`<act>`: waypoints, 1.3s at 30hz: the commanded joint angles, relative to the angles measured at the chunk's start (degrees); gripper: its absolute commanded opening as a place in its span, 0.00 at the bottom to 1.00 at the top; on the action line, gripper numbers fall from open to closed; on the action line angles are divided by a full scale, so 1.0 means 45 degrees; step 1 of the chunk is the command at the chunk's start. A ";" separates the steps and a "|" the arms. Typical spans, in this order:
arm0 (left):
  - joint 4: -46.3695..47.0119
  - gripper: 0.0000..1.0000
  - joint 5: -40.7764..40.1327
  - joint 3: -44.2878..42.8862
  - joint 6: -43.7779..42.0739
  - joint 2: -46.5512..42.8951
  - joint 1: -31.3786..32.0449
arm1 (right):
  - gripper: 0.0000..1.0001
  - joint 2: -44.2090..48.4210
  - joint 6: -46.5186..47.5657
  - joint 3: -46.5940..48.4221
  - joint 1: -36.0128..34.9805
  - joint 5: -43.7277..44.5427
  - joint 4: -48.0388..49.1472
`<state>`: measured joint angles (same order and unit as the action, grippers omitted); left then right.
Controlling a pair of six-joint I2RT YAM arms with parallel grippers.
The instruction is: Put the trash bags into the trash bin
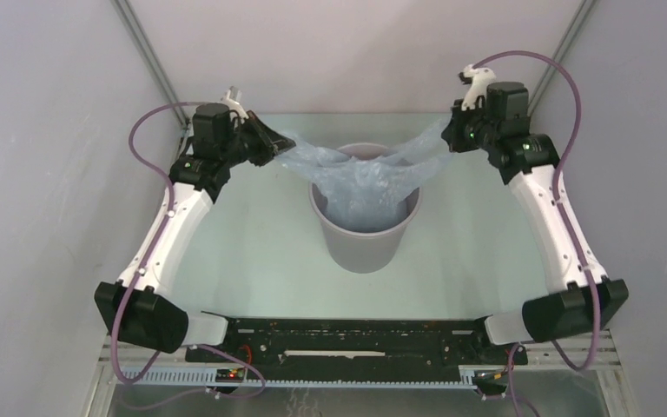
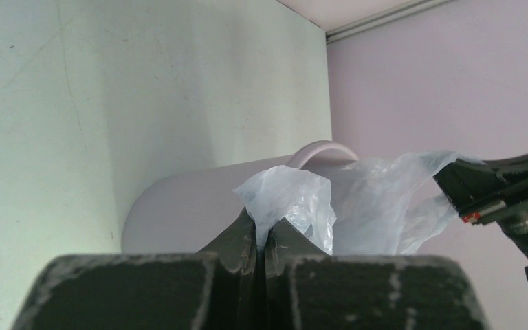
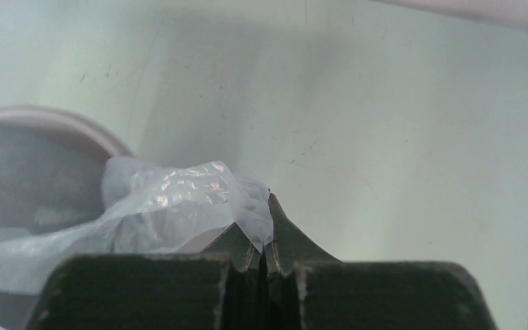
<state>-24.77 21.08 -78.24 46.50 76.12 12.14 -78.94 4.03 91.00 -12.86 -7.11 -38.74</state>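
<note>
The grey round trash bin (image 1: pixel 365 243) stands upright mid-table. The pale blue translucent trash bag (image 1: pixel 360 182) hangs into its mouth, with its top edge stretched out to both sides above the rim. My left gripper (image 1: pixel 271 143) is shut on the bag's left edge, left of the bin. My right gripper (image 1: pixel 452 135) is shut on the right edge, right of the bin. In the left wrist view the fingertips (image 2: pixel 244 230) pinch the bag (image 2: pixel 295 199) in front of the bin (image 2: pixel 192 210). In the right wrist view the fingertips (image 3: pixel 278 223) pinch the bag (image 3: pixel 172 199) beside the bin rim (image 3: pixel 62 120).
The pale green tabletop (image 1: pixel 252 252) is enclosed by grey walls with metal corner posts (image 1: pixel 148 52). The arm bases and a black rail (image 1: pixel 356 334) run along the near edge. The right arm's wrist (image 2: pixel 509 196) shows across the bin in the left wrist view.
</note>
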 commanded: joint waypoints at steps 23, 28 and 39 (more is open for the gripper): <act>-0.0922 0.45 0.1903 0.0363 -0.0825 -0.1198 -0.0792 | 0.72 0.0390 -0.2612 0.0734 0.0972 -0.3493 -0.3656; -0.1188 0.55 0.2183 0.0439 -0.0013 -0.1403 -0.0784 | 0.99 0.1074 -0.5786 0.0669 0.0690 -0.1896 -0.4328; -0.2437 0.91 0.0509 0.1183 0.2348 -0.2653 0.0386 | 0.99 0.2366 -1.0957 -0.0700 -0.2489 0.0788 -0.4547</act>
<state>-34.87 26.48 -75.07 51.72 65.56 10.59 -70.81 -34.39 90.91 -20.49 -10.83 -60.84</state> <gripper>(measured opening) 0.919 0.998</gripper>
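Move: Both hands still pinch the bag's corners, about 30 cm apart across the bin. From the left gripper the bin mouth lies about 14 cm to the right, 7 cm back and 7 cm lower, and the bag's sagging middle some 14 cm to the right, 4 cm back and 5 cm below. From the right gripper the bin mouth is about 16 cm to the left, 8 cm back and 8 cm below, the bag's middle 15 cm left, 5 cm back and 6 cm below. Dip the right gripper about 7 cm with a slight forward push, open it wide as you draw it back some 15 cm, rising then edging left towards the bin's right rim, and tip and roll its fingers downward. Bring the left gripper down about 3 cm, then back some 8 cm and up, opening it to let go of its corner. ##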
